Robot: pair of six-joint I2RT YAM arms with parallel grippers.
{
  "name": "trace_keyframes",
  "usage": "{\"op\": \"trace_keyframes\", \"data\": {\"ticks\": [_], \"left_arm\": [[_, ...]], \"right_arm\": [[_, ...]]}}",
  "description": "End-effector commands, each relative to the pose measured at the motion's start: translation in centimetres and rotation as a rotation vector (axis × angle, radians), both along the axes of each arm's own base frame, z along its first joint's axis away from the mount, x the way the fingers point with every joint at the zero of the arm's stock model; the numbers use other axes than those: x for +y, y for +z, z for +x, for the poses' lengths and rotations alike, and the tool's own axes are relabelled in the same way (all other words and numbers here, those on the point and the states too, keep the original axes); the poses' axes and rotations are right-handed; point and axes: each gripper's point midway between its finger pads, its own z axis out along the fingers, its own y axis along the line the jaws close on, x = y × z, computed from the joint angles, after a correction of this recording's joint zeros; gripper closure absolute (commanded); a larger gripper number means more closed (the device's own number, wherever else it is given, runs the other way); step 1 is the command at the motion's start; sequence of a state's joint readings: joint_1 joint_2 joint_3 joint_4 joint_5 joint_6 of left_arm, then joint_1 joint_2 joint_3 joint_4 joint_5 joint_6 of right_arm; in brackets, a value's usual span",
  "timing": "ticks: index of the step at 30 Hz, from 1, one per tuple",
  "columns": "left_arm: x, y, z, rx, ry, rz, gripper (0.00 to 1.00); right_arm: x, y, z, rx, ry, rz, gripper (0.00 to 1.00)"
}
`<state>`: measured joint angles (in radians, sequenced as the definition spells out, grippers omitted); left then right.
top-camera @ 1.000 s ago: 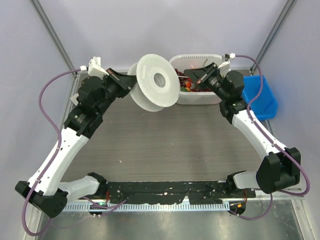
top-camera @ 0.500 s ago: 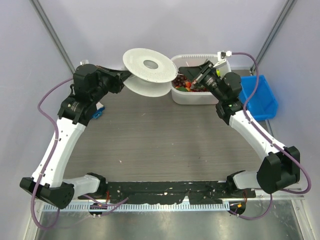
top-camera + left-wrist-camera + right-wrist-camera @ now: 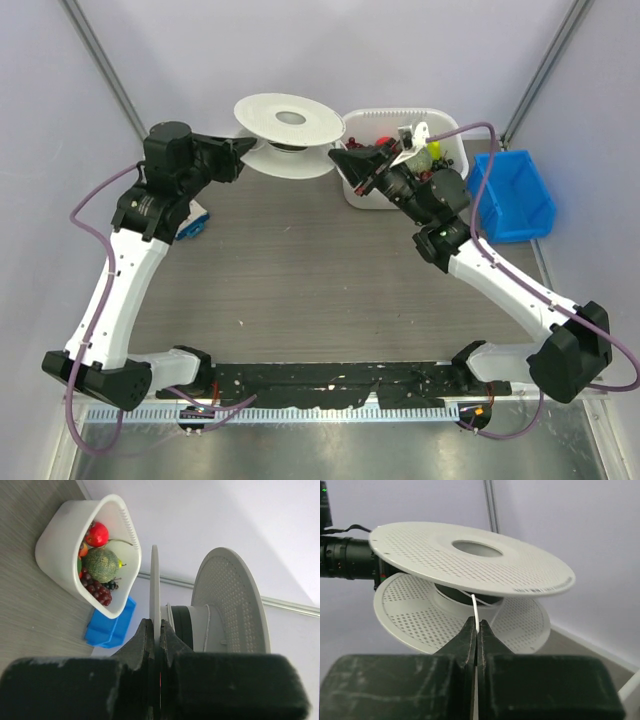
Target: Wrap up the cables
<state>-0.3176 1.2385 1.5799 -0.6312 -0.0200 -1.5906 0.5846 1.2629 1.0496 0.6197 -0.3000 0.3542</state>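
A white perforated spool (image 3: pixel 288 125) hangs above the table's far edge with its flanges level. My left gripper (image 3: pixel 243 150) is shut on the rim of one flange (image 3: pixel 154 580); the hub and the other flange (image 3: pixel 230 605) show beside it. My right gripper (image 3: pixel 338 160) is just right of the spool. In the right wrist view it (image 3: pixel 477 625) is shut on the thin white cable (image 3: pixel 475 609). The cable runs up from the jaws into the gap between the flanges (image 3: pixel 470 560) toward the dark hub. More of the cable shows around the hub.
A white tub (image 3: pixel 445 150) of toy fruit stands at the back behind my right wrist; it also shows in the left wrist view (image 3: pixel 60 550). A blue bin (image 3: pixel 510 195) sits to its right. A small blue object (image 3: pixel 197 225) lies under my left arm.
My left arm turned the spool from face-on to flat and shifted it back. My right gripper swung left from over the tub to the spool's right edge.
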Motion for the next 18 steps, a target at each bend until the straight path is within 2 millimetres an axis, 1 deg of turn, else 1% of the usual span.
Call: {"op": "trace_keyframes", "data": {"ticks": [1,2,3,4,5,6,7,8,9,10,11,12,13,14,15,16,17,18], "left_arm": [[1.6,0.8,0.9,-0.062,0.082,-0.007,1.0],[1.5,0.5,1.0,-0.063,0.08,0.0,1.0],[1.5,0.2,1.3,-0.068,0.079,0.014,1.0],[1.4,0.0,1.5,-0.08,0.07,0.043,1.0],[1.3,0.0,1.7,-0.094,0.061,0.068,1.0],[1.2,-0.4,2.0,-0.096,0.048,0.093,1.0],[1.0,-0.8,2.1,-0.1,0.035,0.117,1.0],[0.7,-1.0,2.3,-0.115,0.014,0.141,1.0],[0.3,-1.4,2.4,-0.119,-0.006,0.158,1.0],[0.2,-2.0,2.4,-0.109,-0.018,0.17,1.0],[-0.3,-2.6,2.3,-0.111,-0.038,0.194,1.0],[-0.7,-3.3,2.3,-0.105,-0.059,0.215,1.0],[-1.1,-4.0,2.2,-0.093,-0.079,0.222,1.0],[-1.5,-4.9,2.2,-0.08,-0.102,0.228,1.0],[-2.2,-5.6,2.0,-0.076,-0.146,0.228,1.0],[-2.7,-6.3,1.9,-0.076,-0.17,0.233,1.0],[-3.1,-6.6,1.8,-0.093,-0.194,0.231,1.0],[-3.2,-7.2,1.8,-0.104,-0.199,0.237,1.0]], "right_arm": [[0.2,4.9,-2.6,-0.408,-0.141,-0.141,0.99],[0.7,4.5,-2.9,-0.427,-0.137,-0.187,0.99],[1.4,4.5,-3.5,-0.499,-0.141,-0.239,0.99],[1.8,4.0,-3.7,-0.516,-0.138,-0.282,0.99],[2.4,3.8,-4.2,-0.58,-0.154,-0.34,0.99],[3.3,3.4,-5.0,-0.598,-0.138,-0.365,0.99],[3.3,3.1,-4.7,-0.647,-0.173,-0.424,1.0],[4.2,2.4,-5.4,-0.658,-0.151,-0.466,0.99],[4.2,2.1,-5.0,-0.698,-0.188,-0.519,0.99],[5.1,1.3,-5.7,-0.721,-0.175,-0.555,0.99],[5.3,0.4,-5.3,-0.755,-0.205,-0.628,0.99],[5.6,-0.1,-5.3,-0.799,-0.245,-0.685,0.99],[6.1,-1.0,-5.4,-0.82,-0.25,-0.725,0.99],[6.2,-1.6,-5.3,-0.833,-0.293,-0.774,0.99],[6.2,-2.0,-5.2,-0.844,-0.32,-0.789,0.99],[6.7,-2.7,-5.3,-0.862,-0.337,-0.829,0.99],[6.8,-3.1,-5.2,-0.873,-0.356,-0.849,0.99],[7.3,-3.7,-5.1,-0.881,-0.37,-0.872,0.99]]}}
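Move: The right hand holds the cable; the spool's core, where the cable is being wound, lies about 9 cm to its left, 5 cm ahead and roughly 2 cm higher. From the left hand, which grips the lower flange, the core is some 7 cm to the right, 3 cm ahead and 2 cm up. The fruit basket stands about 24 cm ahead of the right hand, 13 cm to its right and 36 cm below. A white pack lies some 22 cm left of the left hand, 9 cm ahead and 42 cm below. Still pinching the cable, the right hand swings around the core from the spool's right to its near side, going about 7 cm left plus 5 cm back and down while its wrist turns some 60 degrees. The left hand keeps its pinch on the flange and lowers the spool, easing slightly right and rolling so its left side rises. ##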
